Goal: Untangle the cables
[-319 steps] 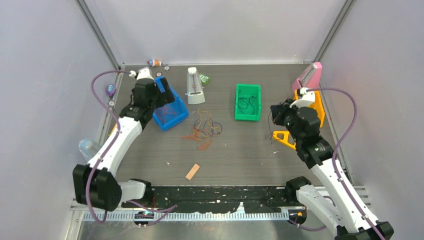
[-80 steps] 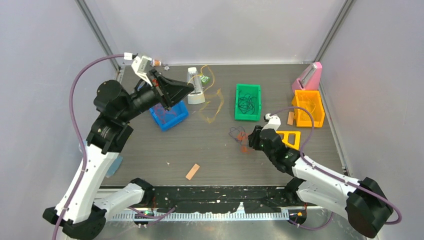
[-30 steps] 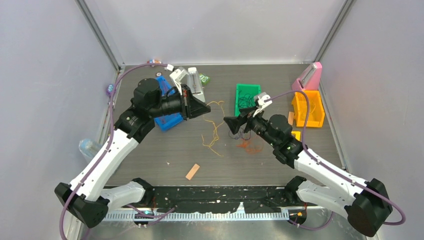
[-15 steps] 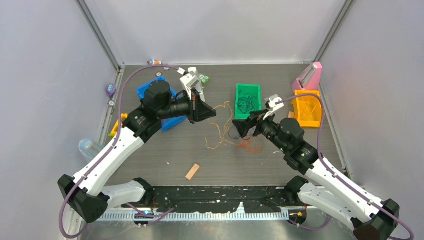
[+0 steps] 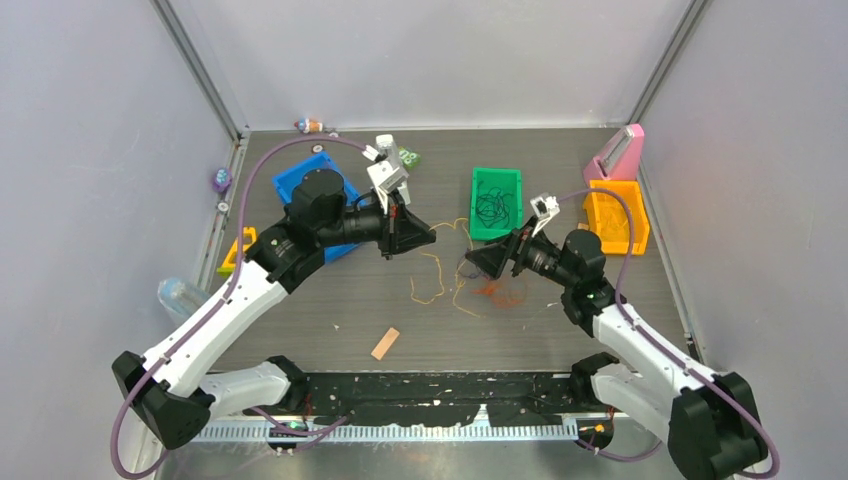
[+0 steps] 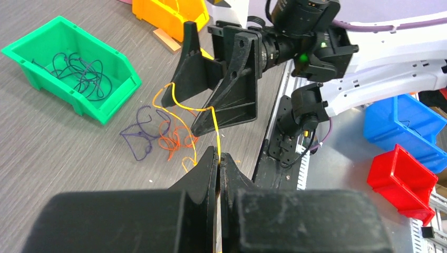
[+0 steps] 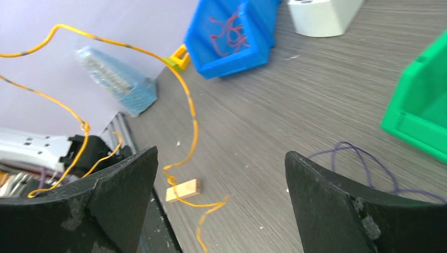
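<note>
My left gripper (image 5: 430, 240) is shut on the orange-yellow cable (image 5: 440, 283), which is pinched between its tips (image 6: 217, 157). The cable loops up toward the right gripper and trails down to the table. My right gripper (image 5: 478, 265) faces the left one, jaws wide open (image 7: 221, 152) and holding nothing. The yellow cable (image 7: 192, 118) hangs in front of it. Beneath it on the table lie a dark purple cable (image 6: 138, 138) and a red-orange cable (image 6: 174, 141). More dark cables (image 6: 79, 74) sit in the green bin (image 6: 31, 52).
A blue bin (image 7: 232, 31) holding red cables stands at the back left. An orange bin (image 5: 615, 215) and a pink object (image 5: 620, 155) are at the right. A wooden stick (image 5: 385, 343) lies near the front edge, and a plastic bottle (image 5: 178, 295) at the left edge.
The left gripper has moved right and toward the right gripper with the yellow cable. The right gripper has dropped lower over the purple and red cables.
</note>
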`<state>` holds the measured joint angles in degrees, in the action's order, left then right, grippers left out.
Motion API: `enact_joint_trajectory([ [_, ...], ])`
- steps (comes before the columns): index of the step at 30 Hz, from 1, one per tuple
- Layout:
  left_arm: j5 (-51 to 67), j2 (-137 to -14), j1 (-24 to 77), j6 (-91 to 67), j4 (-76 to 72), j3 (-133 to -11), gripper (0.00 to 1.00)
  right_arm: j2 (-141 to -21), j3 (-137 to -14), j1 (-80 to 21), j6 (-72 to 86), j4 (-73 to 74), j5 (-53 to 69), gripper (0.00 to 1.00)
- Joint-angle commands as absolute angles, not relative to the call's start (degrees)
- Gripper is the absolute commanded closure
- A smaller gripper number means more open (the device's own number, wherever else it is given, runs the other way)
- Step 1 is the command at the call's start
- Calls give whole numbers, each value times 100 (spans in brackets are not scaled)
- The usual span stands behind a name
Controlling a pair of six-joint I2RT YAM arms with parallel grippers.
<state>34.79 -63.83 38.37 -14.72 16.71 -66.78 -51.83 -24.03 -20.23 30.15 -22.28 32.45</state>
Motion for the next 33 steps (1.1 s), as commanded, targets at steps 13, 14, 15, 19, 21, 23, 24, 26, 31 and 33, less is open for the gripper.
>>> enact_joint_trajectory([
  [13, 3709, -6506, 4020, -1397, 1549, -7022, 100, -5783, -2490, -2461, 3625, -4762, 4016, 5],
  [14, 3709, -6524, 4029, -1392, 1547, -7029, 100, -5787, -2508, -2509, 3622, -4759, 3968, 5],
  [15, 3707, -6546, 4038, -1397, 1548, -7043, 100, -5797, -2511, -2529, 3626, -4767, 3935, 5],
  [19, 3710, -6604, 4078, -1402, 1552, -7088, 100, -5797, -2539, -2691, 3633, -4747, 3778, 5],
  [21, 3709, -6614, 4093, -1399, 1546, -7094, 100, -5832, -2587, -2821, 3616, -4695, 3754, 5],
  [23, 3681, -6618, 4103, -1398, 1538, -7089, 100, -5853, -2607, -2952, 3630, -4688, 3729, 5],
  [24, 3665, -6614, 4109, -1393, 1538, -7078, 100, -5849, -2599, -2988, 3634, -4686, 3692, 5],
  [26, 3618, -6611, 4113, -1389, 1538, -7061, 100, -5818, -2573, -3109, 3657, -4687, 3633, 5],
  [31, 3458, -6601, 4154, -1306, 1593, -6998, 100, -5616, -2482, -3325, 3781, -4615, 3455, 4],
  [33, 3370, -6593, 4197, -1242, 1640, -6962, 100, -5476, -2457, -3330, 3837, -4513, 3355, 3],
])
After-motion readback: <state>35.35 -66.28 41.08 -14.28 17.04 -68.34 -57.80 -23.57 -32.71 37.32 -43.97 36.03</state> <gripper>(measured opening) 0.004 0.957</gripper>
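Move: The yellow cable hangs from the shut left fingers. Its upper hanging loop is about 7 cm left, 3 cm back and 5 cm above the open right hand, and roughly 8 cm below, 3 cm right and 2 cm ahead of the left. On the table 20 cm below the right hand, the purple cable lies about 2 cm ahead and 1 cm left, the orange cable 6 cm back and 3 cm right; the green bin is some 16 cm ahead, 4 cm right, 18 cm lower. With its fingers kept wide open, the right hand reaches left about 6.5 cm towards the hanging yellow cable, drawing back and rising some 5 cm each, most of the rise coming early, while it swings about 15 degrees counter-clockwise and rolls its left side up a little so the gap faces the strands just below the left fingers. The left hand keeps its shut pinch on the yellow cable and eases only a centimetre or two to the right and slightly back, presenting the cable to the other hand. ##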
